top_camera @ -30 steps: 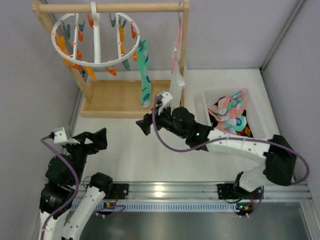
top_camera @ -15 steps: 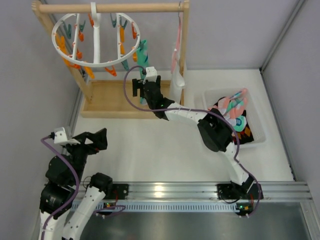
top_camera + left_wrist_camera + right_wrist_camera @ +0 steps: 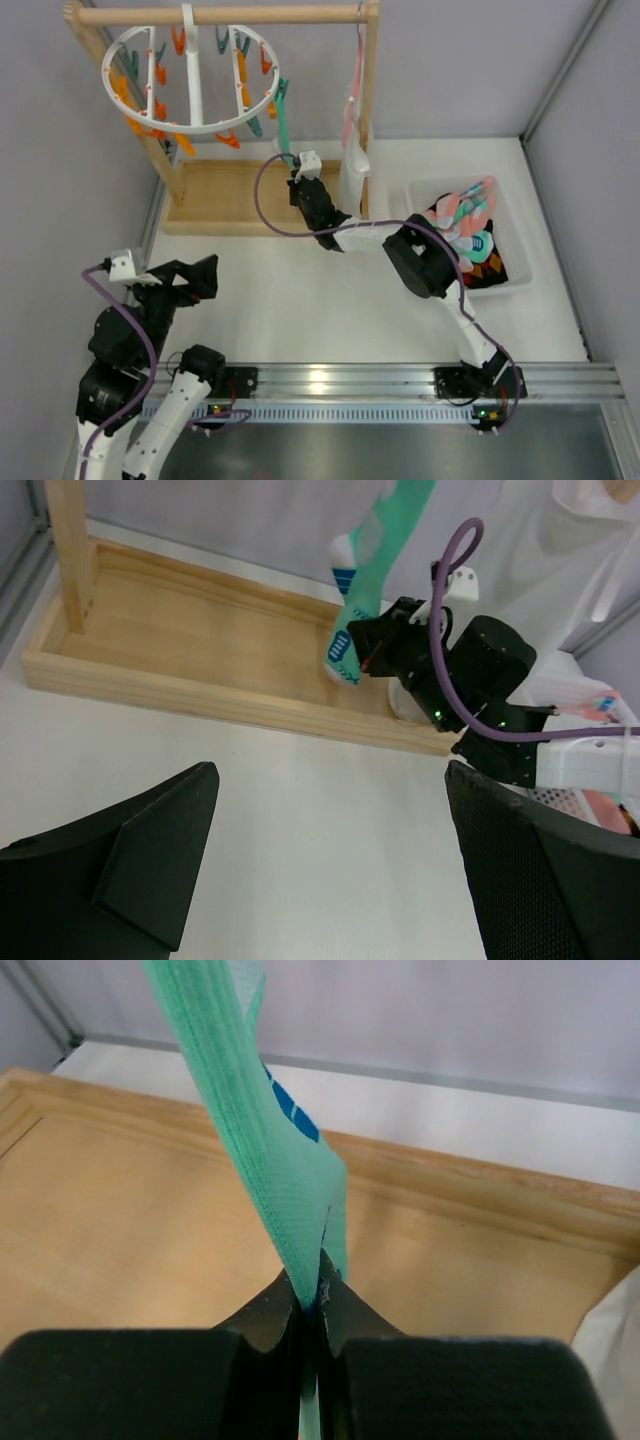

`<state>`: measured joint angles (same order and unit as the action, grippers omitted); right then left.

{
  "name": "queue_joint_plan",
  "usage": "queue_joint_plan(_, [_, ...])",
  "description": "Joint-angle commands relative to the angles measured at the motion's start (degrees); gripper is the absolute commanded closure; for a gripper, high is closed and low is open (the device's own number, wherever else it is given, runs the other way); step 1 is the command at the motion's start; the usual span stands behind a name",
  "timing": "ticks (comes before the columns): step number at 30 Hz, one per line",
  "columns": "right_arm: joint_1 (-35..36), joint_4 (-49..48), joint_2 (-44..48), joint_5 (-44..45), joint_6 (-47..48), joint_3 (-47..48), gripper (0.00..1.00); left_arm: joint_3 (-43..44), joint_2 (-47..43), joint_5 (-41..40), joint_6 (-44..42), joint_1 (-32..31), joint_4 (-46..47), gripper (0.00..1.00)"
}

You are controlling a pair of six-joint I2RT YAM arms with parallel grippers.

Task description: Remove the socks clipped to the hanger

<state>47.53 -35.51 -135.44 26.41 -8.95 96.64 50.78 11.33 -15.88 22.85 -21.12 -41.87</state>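
Note:
One mint-green sock [image 3: 284, 125] with blue marks hangs from a clip on the right rim of the hanger [image 3: 190, 128], a white ring with orange and teal clips. My right gripper [image 3: 299, 180] is shut on that sock's lower part, over the wooden base. In the right wrist view the sock [image 3: 250, 1130] runs up taut from between the closed fingers of the right gripper [image 3: 316, 1300]. From the left wrist view the sock [image 3: 365, 570] and the right gripper [image 3: 372, 652] show. My left gripper [image 3: 195, 280] stands open and empty over the table, as the left wrist view [image 3: 330, 880] confirms.
The wooden rack frame [image 3: 370, 110] has a tray base [image 3: 225, 195]. A long pale cloth [image 3: 352, 140] hangs by the right post. A white bin [image 3: 520, 235] at the right holds several socks [image 3: 465, 225].
My right arm reached from mid-table down to the hanging mint-green sock and its jaws shut on it; the sock now hangs taut. The left arm has barely moved.

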Motion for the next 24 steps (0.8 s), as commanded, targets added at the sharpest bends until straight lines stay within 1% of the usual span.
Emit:
queue_joint_plan(1, [3.71,-11.95,13.15,-1.63,2.79,-7.22,1.0,7.03,4.74,7.68,2.36,0.29,1.88,0.02])
queue_joint_plan(2, [4.41,-12.22,14.83,-1.37,2.89,-9.08,1.0,12.18,6.4,9.79,3.16,0.29,2.14,0.02])
queue_joint_plan(3, [5.98,-12.48,16.42,-0.58,2.89,-10.84,1.0,14.76,9.73,14.34,3.69,0.29,2.23,0.02])
queue_joint_plan(4, [6.78,-12.48,19.13,-0.4,3.23,-13.82,1.0,18.09,12.11,15.6,4.65,0.29,2.05,0.01])
queue_joint_plan(5, [7.57,-12.39,20.38,-0.22,3.5,-15.24,1.0,23.69,14.05,19.1,5.18,0.21,2.14,0.01])
queue_joint_plan(6, [9.32,-12.39,21.61,1.08,3.94,-16.56,1.0,26.97,15.98,21.65,5.71,0.29,2.14,0.02])
queue_joint_plan(7, [10.21,-12.39,23.79,1.7,4.81,-19.1,1.0,29.78,20.87,25.94,6.76,0.29,2.14,0.01])
queue_joint_plan(8, [12.22,-12.31,24.69,3.02,4.91,-20.08,1.0,35.73,23.36,28.68,7.2,0.47,2.14,0.01])
queue_joint_plan(9, [13.19,-12.13,25.65,3.46,5.26,-21.04,1.0,38.48,26.43,31.23,7.38,0.56,1.97,0.02])
queue_joint_plan(10, [14.16,-11.96,26.97,4.16,6.13,-22.53,1.0,40.95,31.68,36.22,7.9,0.73,2.14,0.02])
queue_joint_plan(12, [17.32,-11.95,28.12,7.59,6.66,-23.95,1.0,48.49,37.51,39.42,8.26,1.35,2.05,0.02])
queue_joint_plan(13, [18.47,-12.22,29.25,8.64,7.27,-25.0,1.0,51.14,42.75,40.39,8.09,1.61,1.88,0.02])
queue_joint_plan(15, [21.46,-12.39,29.96,11.2,7.63,-25.8,1.0,55.88,46.57,39.18,7.74,1.61,1.96,0.01])
queue_joint_plan(18, [25.15,-11.43,29.79,13.74,8.42,-25.36,1.0,58.72,52.46,34.79,6.68,1.53,1.88,0.02])
queue_joint_plan(19, [26.03,-10.82,29.01,14.62,10.51,-24.14,1.0,59.08,53.17,33.21,6.16,1.61,1.88,0.02])
queue_joint_plan(20, [27.6,-9.59,28.65,15.33,11.14,-23.43,1.0,59.17,53.7,29.8,5.72,1.61,1.79,0.02])
queue_joint_plan(23, [29.89,-8.53,26.63,16.56,13.34,-20.62,1.0,57.5,55.29,25.21,3.7,1.35,1.79,0.02])
queue_joint_plan(24, [30.25,-7.13,26.19,16.56,13.61,-19.75,1.0,56.97,55.55,21.45,3.17,1.09,1.61,0.02])
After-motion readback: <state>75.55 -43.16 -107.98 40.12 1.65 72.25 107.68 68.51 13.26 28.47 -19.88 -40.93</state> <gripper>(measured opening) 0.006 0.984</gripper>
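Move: The last sock's clip on the hanger's rim is about 28 cm ahead of the left hand, 12 cm to its right and 12 cm higher. The hanger ring's middle stands nearly straight ahead, some 27 cm out, 4 cm to its left and 14 cm up. The right hand already pinches the sock's lower end; from there the clip is roughly 28 cm above, 5 cm back and 2 cm left, and the white cloth hangs about 14 cm right, 2 cm farther out and 8 cm up. Keeping its pinch on the sock's lower end, the right hand draws it back towards the robot by about 26 cm and up some 12 cm. Meanwhile the empty left hand, fingers wide open, sweeps up and to the right, turning clockwise some 30 degrees, then reaches forward past its starting line while dipping a little, closing in on the clip at the hanger's rim. ##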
